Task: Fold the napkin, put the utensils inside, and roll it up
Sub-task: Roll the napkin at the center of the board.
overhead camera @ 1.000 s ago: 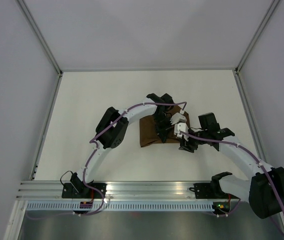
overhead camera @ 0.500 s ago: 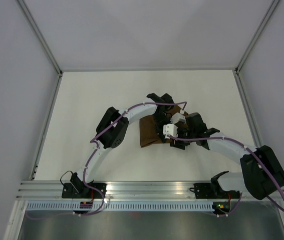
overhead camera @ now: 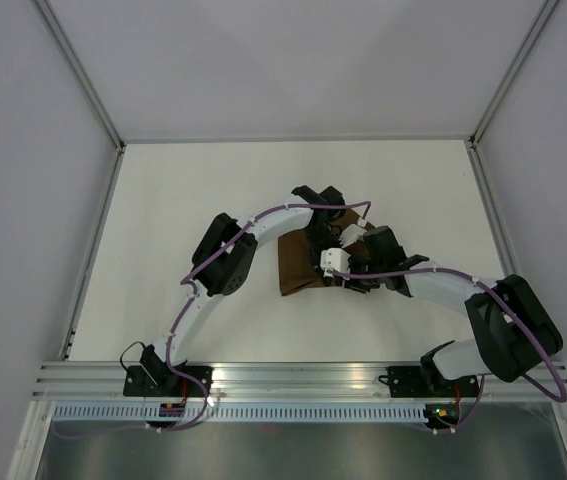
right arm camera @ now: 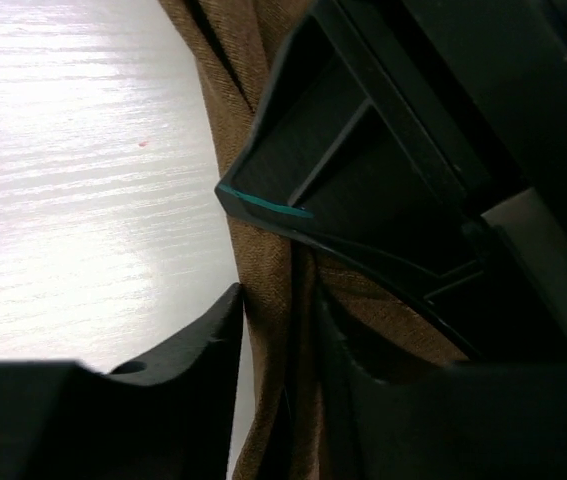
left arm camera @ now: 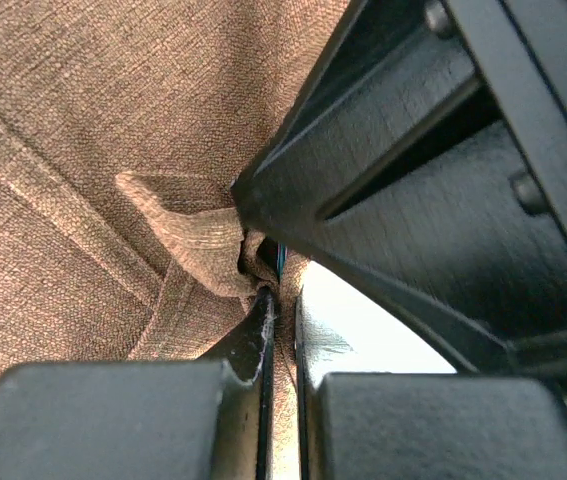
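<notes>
The brown napkin (overhead camera: 295,268) lies folded at the middle of the table, both grippers crowded over its right part. My left gripper (left arm camera: 281,300) is shut on a bunched fold of the cloth (left arm camera: 83,120). A thin teal sliver (left arm camera: 281,262) shows inside that fold; the rest of the utensils is hidden in the cloth. My right gripper (right arm camera: 278,300) straddles the napkin's doubled edge (right arm camera: 268,260), with cloth filling the narrow gap between its fingers. The two grippers almost touch: each one's black finger looms in the other's wrist view.
White tabletop (overhead camera: 193,200) surrounds the napkin, with grey walls on three sides. A metal rail (overhead camera: 293,380) runs along the near edge by the arm bases. The left arm's elbow (overhead camera: 225,255) hangs just left of the napkin.
My right arm has swung left, carrying its gripper from the napkin's right edge onto the cloth beside the left gripper, and its jaws have narrowed. The left gripper has held still.
</notes>
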Controlling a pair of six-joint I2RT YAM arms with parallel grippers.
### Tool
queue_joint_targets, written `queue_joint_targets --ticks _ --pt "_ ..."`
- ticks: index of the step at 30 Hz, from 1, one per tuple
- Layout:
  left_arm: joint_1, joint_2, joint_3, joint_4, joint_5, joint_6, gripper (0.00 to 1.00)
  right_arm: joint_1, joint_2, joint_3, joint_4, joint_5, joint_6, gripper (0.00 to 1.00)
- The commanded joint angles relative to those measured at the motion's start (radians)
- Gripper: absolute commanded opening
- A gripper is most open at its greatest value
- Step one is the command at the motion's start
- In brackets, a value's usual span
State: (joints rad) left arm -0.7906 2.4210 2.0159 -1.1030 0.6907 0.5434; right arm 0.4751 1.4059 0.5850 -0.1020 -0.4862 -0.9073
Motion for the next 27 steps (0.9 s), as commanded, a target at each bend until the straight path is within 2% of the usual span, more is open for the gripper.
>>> queue_joint_targets --ticks 1,4,8,9,12,17,26,27 --pt "-0.015 0.044 0.015 -0.015 -0.03 0.001 0.02 0.002 0.011 0.024 0.044 0.009 0.011 0.38" --pt "-0.015 0.046 0.023 -0.012 -0.033 -0.005 0.04 0.002 0.005 0.018 0.041 0.014 0.018 0.3" --pt "-0.003 0.041 0.029 0.003 -0.02 -0.033 0.11 0.002 0.007 0.013 0.028 0.018 0.018 0.21" --pt "0.008 0.039 0.027 0.012 -0.002 -0.049 0.18 0.002 0.007 0.013 0.021 0.018 0.016 0.17" --pt "0.04 0.027 0.021 0.041 0.064 -0.1 0.26 0.002 0.002 0.01 0.005 0.02 0.01 0.1" --pt "0.067 -0.023 -0.049 0.148 0.179 -0.138 0.31 0.0 0.004 0.009 -0.013 0.02 0.004 0.05" --pt "0.077 -0.102 -0.158 0.276 0.199 -0.212 0.34 -0.007 0.027 0.032 -0.045 -0.002 0.004 0.02" --pt "0.085 -0.117 -0.18 0.331 0.208 -0.229 0.35 -0.01 0.028 0.044 -0.06 -0.012 0.002 0.01"
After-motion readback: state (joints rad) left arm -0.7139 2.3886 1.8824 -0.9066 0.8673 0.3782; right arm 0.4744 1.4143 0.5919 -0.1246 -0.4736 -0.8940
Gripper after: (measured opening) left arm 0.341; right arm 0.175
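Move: The napkin's rolled near edge already runs between the right hand's part-open fingers, at or about 1 cm below its hand point, and is still pinched in the shut left fingers some 4 cm farther left. The teal utensil handle peeks out of the roll between the hands, roughly 2 cm right of the left hand and 2 cm left of the right. The napkin's middle lies about 8 cm ahead of the left hand, level with it sideways. The right fingers close onto the napkin's rolled near edge and pinch it while that hand stays practically in place. Once they are nearly home, the left fingers ease their pinch and open by about a quarter of their range, the roll still between them; that hand then edges forward roughly 1.5 cm, its wrist turning some 10 degrees counter-clockwise and tilting a little. ##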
